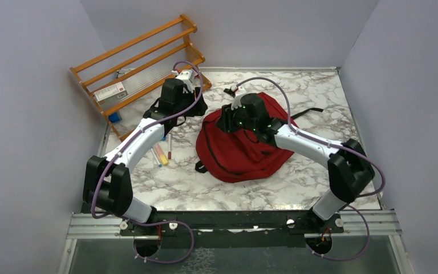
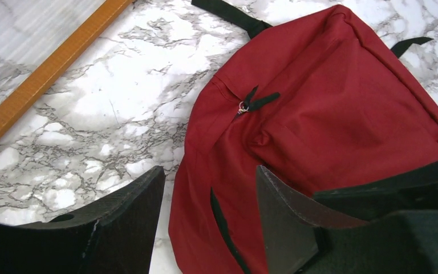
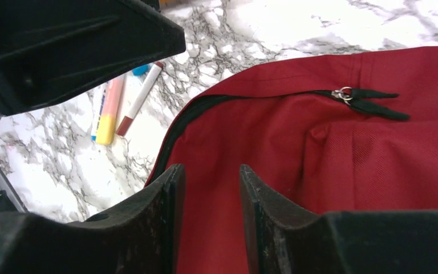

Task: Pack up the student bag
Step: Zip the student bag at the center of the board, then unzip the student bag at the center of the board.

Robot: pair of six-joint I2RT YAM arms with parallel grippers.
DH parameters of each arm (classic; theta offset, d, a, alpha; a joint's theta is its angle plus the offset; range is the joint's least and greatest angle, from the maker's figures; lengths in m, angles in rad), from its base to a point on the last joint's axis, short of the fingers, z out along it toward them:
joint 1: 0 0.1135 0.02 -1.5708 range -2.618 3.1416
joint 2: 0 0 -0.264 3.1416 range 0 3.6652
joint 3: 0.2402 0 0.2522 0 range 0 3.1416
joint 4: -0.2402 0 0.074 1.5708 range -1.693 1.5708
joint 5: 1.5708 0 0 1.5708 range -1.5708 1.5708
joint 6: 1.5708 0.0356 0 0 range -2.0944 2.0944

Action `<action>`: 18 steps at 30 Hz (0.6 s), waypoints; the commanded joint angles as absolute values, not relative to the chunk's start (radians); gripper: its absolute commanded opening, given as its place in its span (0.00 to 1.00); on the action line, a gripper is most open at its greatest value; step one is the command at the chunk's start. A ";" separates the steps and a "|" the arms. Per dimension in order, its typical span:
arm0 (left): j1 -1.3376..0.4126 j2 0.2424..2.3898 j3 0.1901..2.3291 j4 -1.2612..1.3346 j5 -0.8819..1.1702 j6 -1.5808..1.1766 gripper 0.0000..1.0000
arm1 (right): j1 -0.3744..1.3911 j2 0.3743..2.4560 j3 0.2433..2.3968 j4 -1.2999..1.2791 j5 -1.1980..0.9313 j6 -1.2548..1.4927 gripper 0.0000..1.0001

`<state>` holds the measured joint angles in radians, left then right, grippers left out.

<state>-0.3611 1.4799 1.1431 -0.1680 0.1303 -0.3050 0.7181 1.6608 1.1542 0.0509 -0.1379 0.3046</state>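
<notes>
The student bag (image 1: 242,151), dark red with black straps, lies flat in the middle of the marble table. My left gripper (image 2: 208,177) hovers open over the bag's left edge, with nothing between its fingers (image 2: 131,211). Just above the bag's upper part, my right gripper (image 3: 211,171) is open too; red fabric shows in the gap but is not pinched. Two black zipper pulls (image 3: 365,100) sit together on the bag's zip line, also seen in the left wrist view as zipper pulls (image 2: 254,103). In the top view the two grippers are close together, the left gripper (image 1: 197,108) beside the right gripper (image 1: 228,123).
A wooden rack (image 1: 142,63) leans at the back left, holding a white box (image 1: 111,91). Several markers (image 1: 162,153) lie on the table (image 1: 217,188) left of the bag, and markers (image 3: 111,108) also show in the right wrist view. Grey walls enclose three sides.
</notes>
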 commanded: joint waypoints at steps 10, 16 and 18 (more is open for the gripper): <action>-0.451 1.450 1.128 -0.083 0.242 -0.213 0.61 | 0.618 1.250 0.917 -0.245 0.080 0.551 0.47; -0.602 1.497 1.160 -0.100 0.180 -0.159 0.61 | 0.340 1.116 0.762 -0.312 -0.061 0.664 0.46; -0.666 1.520 1.174 -0.107 0.177 -0.137 0.60 | 0.260 1.078 0.712 -0.321 -0.093 0.700 0.46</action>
<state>-0.5648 1.4792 1.1336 -0.1139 0.2066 -0.2016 0.3756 1.1469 0.7841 -0.2398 -0.0128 0.5911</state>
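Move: The small black tab near the bag's right side is about 11 cm back, 15 cm right and 10 cm below the right hand. From the left hand it is some 16 cm back, 25 cm right and 12 cm down. The bag's middle lies between, roughly 7 cm back and 7 cm right of the right hand. The zip's ring pull is about 5 cm ahead of the right hand, 1 cm to its right, and some 9 cm right and 2 cm ahead of the left hand. Towards the black tab at the bag's right side, the open right hand swings about 20 cm right and a little back over the red cloth, rising clear before sinking again, while turning some 35 degrees clockwise and tipping down. The left hand, also open, rises slightly and follows right and back in over the bag, turning clockwise. Neither shows any contact. ##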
